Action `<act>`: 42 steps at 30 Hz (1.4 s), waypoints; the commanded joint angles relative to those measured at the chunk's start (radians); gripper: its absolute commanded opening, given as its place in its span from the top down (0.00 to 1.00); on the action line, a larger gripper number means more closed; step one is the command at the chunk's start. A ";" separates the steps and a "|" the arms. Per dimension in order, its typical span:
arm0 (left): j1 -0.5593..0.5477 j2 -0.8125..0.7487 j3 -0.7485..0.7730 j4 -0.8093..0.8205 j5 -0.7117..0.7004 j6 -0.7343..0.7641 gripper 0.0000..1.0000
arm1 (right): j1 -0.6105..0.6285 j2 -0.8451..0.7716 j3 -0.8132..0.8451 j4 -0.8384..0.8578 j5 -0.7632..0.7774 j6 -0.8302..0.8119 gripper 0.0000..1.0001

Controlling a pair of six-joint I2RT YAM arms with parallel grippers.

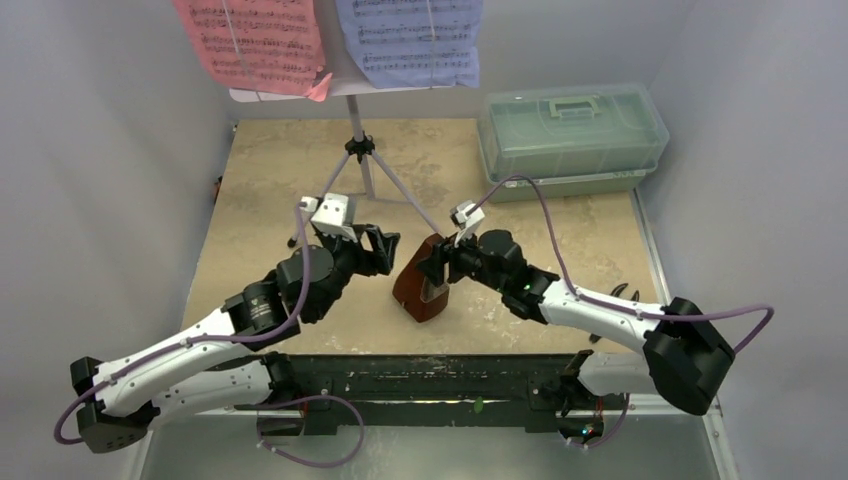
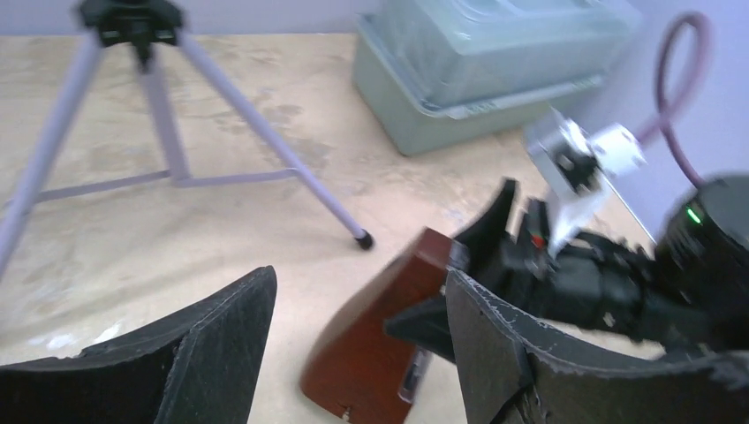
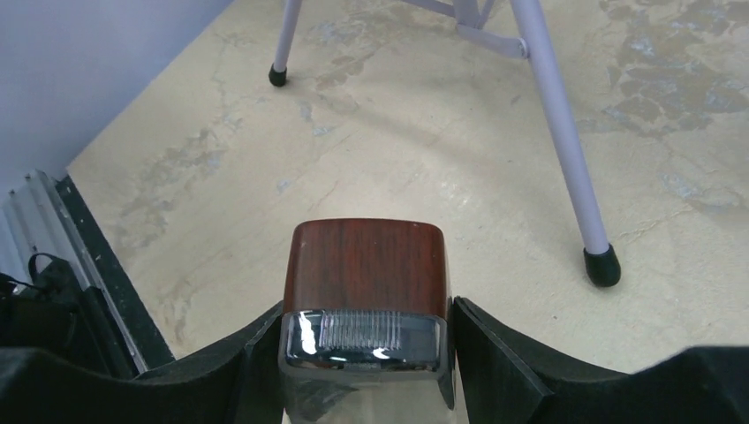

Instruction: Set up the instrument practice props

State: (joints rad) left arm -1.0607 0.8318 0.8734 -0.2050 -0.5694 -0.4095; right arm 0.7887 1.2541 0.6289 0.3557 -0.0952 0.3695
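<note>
The brown pyramid metronome point(image 1: 420, 290) leans in the middle of the table, near the front. My right gripper point(image 1: 441, 262) is shut on its top; in the right wrist view both pads press its sides point(image 3: 366, 309) around the metronome point(image 3: 366, 261). My left gripper point(image 1: 386, 250) is open just left of it. In the left wrist view, its jaws point(image 2: 358, 278) stand wide and the tilted metronome point(image 2: 380, 344) lies past them, untouched. The lavender music stand point(image 1: 352, 115) is at the back with a pink sheet point(image 1: 255, 40) and a pale-blue sheet point(image 1: 410, 40) on it.
A translucent green lidded box point(image 1: 570, 135) sits at the back right. The stand's tripod legs point(image 2: 265, 132) spread just behind the metronome, one foot point(image 3: 602, 265) close to it. Black pliers handles point(image 1: 618, 293) show behind my right forearm. Grey walls close both sides.
</note>
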 commanded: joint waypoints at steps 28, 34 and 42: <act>0.189 0.243 0.147 -0.349 0.091 -0.330 0.11 | 0.362 -0.185 -0.110 0.198 0.420 -0.333 0.01; 0.224 0.427 0.373 -0.586 0.246 -0.414 0.07 | 0.359 -0.435 -0.236 0.207 0.474 -0.412 0.01; 0.249 0.530 0.479 -0.688 0.394 -0.563 0.00 | 0.354 -0.514 -0.305 0.230 0.650 -0.376 0.01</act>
State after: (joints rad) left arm -0.8352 1.3373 1.2850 -0.7807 -0.2764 -0.8539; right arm 1.1484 0.7372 0.3359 0.5476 0.4587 -0.0010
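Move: My right hand has the metronome pinched near its top, leaning forward and to the right; its middle is about 3 cm back, 3 cm left and 6 cm below. The stand's right foot is some 12 cm ahead, 5 cm right and 15 cm down, and the clear-lidded box about 31 cm ahead and 35 cm right. From my empty left hand the metronome lies about 8 cm right, 2 cm back and 20 cm lower. I draw the metronome's top about 4 cm back and as far left with my right hand, tilting it upright, then open wide, let go and pull away up and to the right, some 9 cm each, and a little back. My open left hand swings left, drops about 9 cm, then comes back right over the metronome's far side, opening wider and tipping its fingers down some 40 degrees. ##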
